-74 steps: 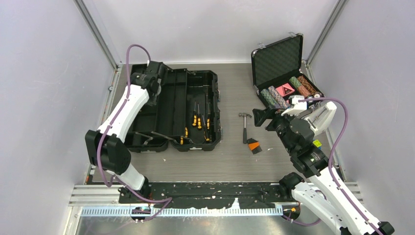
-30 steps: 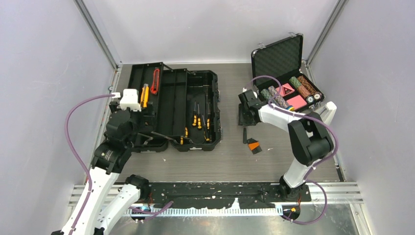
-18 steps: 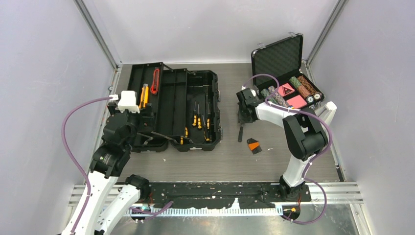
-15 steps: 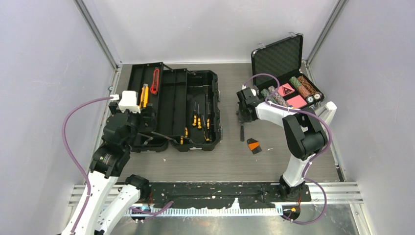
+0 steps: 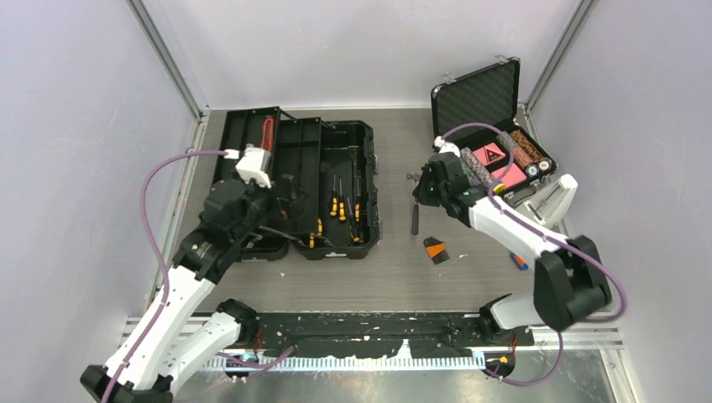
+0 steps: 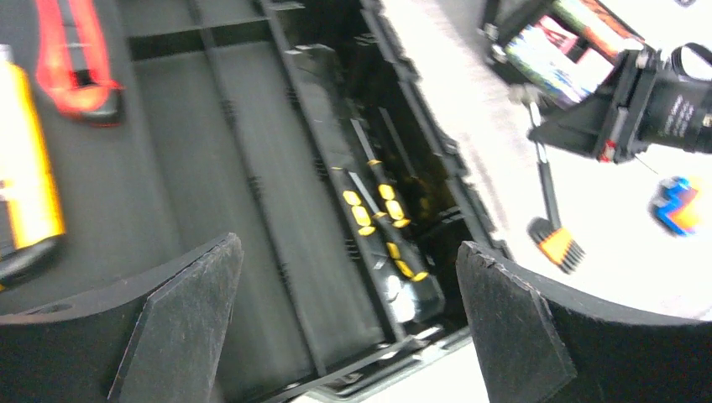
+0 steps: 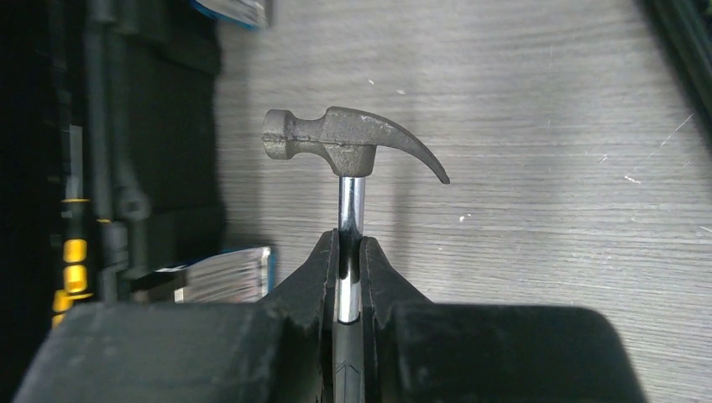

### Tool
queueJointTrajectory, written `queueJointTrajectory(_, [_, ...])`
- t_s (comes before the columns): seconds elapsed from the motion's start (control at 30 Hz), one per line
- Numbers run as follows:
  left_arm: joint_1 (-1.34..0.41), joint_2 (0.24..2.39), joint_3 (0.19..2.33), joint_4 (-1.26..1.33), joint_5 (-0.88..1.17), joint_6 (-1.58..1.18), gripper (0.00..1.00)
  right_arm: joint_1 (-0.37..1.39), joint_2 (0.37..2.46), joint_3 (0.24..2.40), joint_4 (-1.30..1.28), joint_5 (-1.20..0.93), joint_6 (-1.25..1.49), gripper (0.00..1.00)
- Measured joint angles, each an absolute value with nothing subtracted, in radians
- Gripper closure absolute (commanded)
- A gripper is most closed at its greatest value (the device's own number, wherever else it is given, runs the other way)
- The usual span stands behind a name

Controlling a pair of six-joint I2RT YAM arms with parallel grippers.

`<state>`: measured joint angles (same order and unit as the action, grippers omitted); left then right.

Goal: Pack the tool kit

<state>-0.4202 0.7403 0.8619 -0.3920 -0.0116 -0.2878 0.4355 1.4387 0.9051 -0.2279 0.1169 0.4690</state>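
Note:
The tool kit's black toolbox (image 5: 302,168) lies open at the left of the table, and the left wrist view looks down into its tray (image 6: 210,193). Inside are yellow-and-black screwdrivers (image 5: 337,206) (image 6: 382,227), a red tool (image 6: 71,59) and a yellow knife (image 6: 29,185). My left gripper (image 5: 284,195) (image 6: 348,336) hangs open over the box with nothing between its fingers. My right gripper (image 5: 426,186) (image 7: 350,252) is shut on the chrome neck of a small claw hammer (image 7: 353,143) (image 5: 414,220), just right of the box.
An orange-and-black brush (image 5: 434,248) (image 6: 556,243) lies on the table below the hammer. A small blue object (image 5: 518,262) sits under the right arm. The foam-lined case of poker chips (image 5: 491,126) stands open at the back right.
My right gripper has shut on the hammer's neck. My left arm has swung right and forward over the open toolbox, jaws now open.

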Motion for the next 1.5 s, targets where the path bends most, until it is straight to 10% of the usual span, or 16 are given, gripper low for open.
queueJointTrajectory(0.9, [-0.919,1.387,1.118,-0.103,0.083,-0.443,0.16,0.435,0.835,0.663,-0.051,-0.048,0.781,0.95])
queueJointTrajectory(1.5, [-0.968,1.534,1.209,-0.11,0.109,-0.445,1.0,0.435,0.812,0.619,0.0,-0.087,0.839,0.95])
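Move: The hammer hangs in my right fingers by its metal neck. From my open left hand its middle is about 6 cm ahead, 32 cm to the right and 20 cm lower. On the way, the toolbox's deep bin lies some 16 cm right, 10 ahead and 23 below. From my right hand, the meeting place in the air is about 14 cm up, 7 back and 2 left; the hex key set lies on the table 14 cm back, 6 right and 9 below. I lift the hammer with my right hand, about 14 cm up and drawing back, rolling it so the handle's end swings to the left, then hold it still. My left hand sweeps some 28 cm right over the toolbox, dips a little and yaws clockwise, its fingers closing late to pinch the black handle just below my right fingers, which keep their grip. ##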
